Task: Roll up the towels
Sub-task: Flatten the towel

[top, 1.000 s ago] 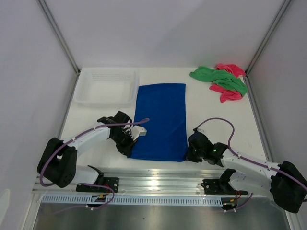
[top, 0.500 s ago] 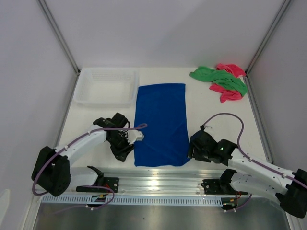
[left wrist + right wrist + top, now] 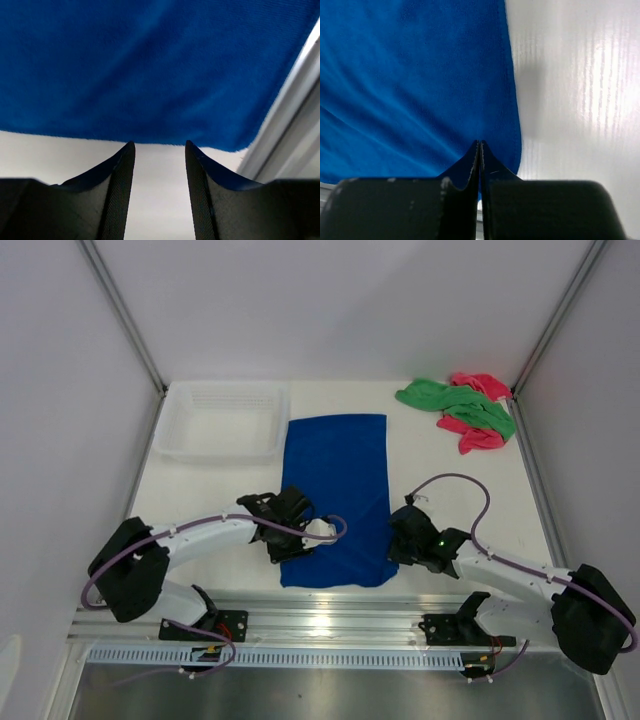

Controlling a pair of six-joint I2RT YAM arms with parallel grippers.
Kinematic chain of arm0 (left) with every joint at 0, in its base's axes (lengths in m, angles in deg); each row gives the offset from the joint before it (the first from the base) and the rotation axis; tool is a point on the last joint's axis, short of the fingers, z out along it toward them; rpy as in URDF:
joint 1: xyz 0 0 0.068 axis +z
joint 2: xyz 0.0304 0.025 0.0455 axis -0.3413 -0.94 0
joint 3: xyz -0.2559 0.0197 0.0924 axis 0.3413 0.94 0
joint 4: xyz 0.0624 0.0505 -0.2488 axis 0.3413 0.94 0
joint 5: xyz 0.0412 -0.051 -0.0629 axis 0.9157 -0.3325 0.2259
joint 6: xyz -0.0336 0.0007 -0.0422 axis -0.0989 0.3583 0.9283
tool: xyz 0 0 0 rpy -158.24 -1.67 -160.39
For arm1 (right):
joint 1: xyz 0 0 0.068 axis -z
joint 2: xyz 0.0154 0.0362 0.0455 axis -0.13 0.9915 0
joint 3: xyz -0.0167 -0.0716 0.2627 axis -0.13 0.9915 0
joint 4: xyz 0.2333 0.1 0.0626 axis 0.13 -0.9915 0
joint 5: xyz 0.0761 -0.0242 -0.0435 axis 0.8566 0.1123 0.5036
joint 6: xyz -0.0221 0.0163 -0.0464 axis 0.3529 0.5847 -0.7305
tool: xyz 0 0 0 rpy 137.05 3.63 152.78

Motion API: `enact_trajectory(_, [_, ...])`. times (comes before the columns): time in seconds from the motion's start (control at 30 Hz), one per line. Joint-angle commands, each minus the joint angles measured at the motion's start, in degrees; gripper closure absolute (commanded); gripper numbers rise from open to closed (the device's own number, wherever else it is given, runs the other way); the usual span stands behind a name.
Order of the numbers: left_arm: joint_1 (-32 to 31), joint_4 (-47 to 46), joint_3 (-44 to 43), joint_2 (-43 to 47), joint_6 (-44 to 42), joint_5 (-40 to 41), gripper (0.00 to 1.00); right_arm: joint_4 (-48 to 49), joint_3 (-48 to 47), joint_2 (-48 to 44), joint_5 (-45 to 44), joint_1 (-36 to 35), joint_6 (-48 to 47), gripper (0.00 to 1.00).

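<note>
The royal blue towel [image 3: 340, 475] lies flat in the middle of the table, long side running away from me. My left gripper [image 3: 298, 540] is low at its near left corner. In the left wrist view its jaws [image 3: 159, 145] stand open on bare table, the blue towel's [image 3: 150, 65] edge just beyond the tips. My right gripper [image 3: 395, 543] is at the near right corner. Its jaws [image 3: 479, 143] are shut, tips over the blue towel [image 3: 410, 85] close to the rounded corner, no cloth showing between them. The green towel [image 3: 455, 403] and pink towel [image 3: 478, 437] lie crumpled together at the far right.
A white plastic basket [image 3: 220, 420] stands at the far left, touching the blue towel's far left corner. An aluminium rail [image 3: 340, 615] runs along the near table edge, just in front of the towel's near hem. White walls close in the table on three sides.
My left gripper has swung right from beside the towel onto its near left corner. The right gripper pulled back, then returned to the near right corner. The towel's near hem has shifted slightly.
</note>
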State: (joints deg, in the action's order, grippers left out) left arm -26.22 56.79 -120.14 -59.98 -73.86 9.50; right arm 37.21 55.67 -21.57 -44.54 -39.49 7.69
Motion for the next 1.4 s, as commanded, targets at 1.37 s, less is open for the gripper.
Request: enact_trajectory(1.37, [-1.3,8.9,-1.0,14.4,-5.3,-11.9,0.47,-15.9,-13.0,-14.9,2.4,-0.3,-5.3,0.69])
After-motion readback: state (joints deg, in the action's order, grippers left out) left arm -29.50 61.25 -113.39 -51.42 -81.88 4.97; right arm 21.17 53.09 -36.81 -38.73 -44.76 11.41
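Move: The flat blue towel's near left corner lies about 7 cm back of the left hand and 3 below; the white tray is some 36 cm ahead and 19 to the left. From the right hand, the towel's near right corner is about 5 cm back, 1 right and 3 below; the green towel is some 39 cm ahead and 21 to the right. Both hands dip onto the towel and drag back, left about 4 cm, right about 7, then start lifting. ##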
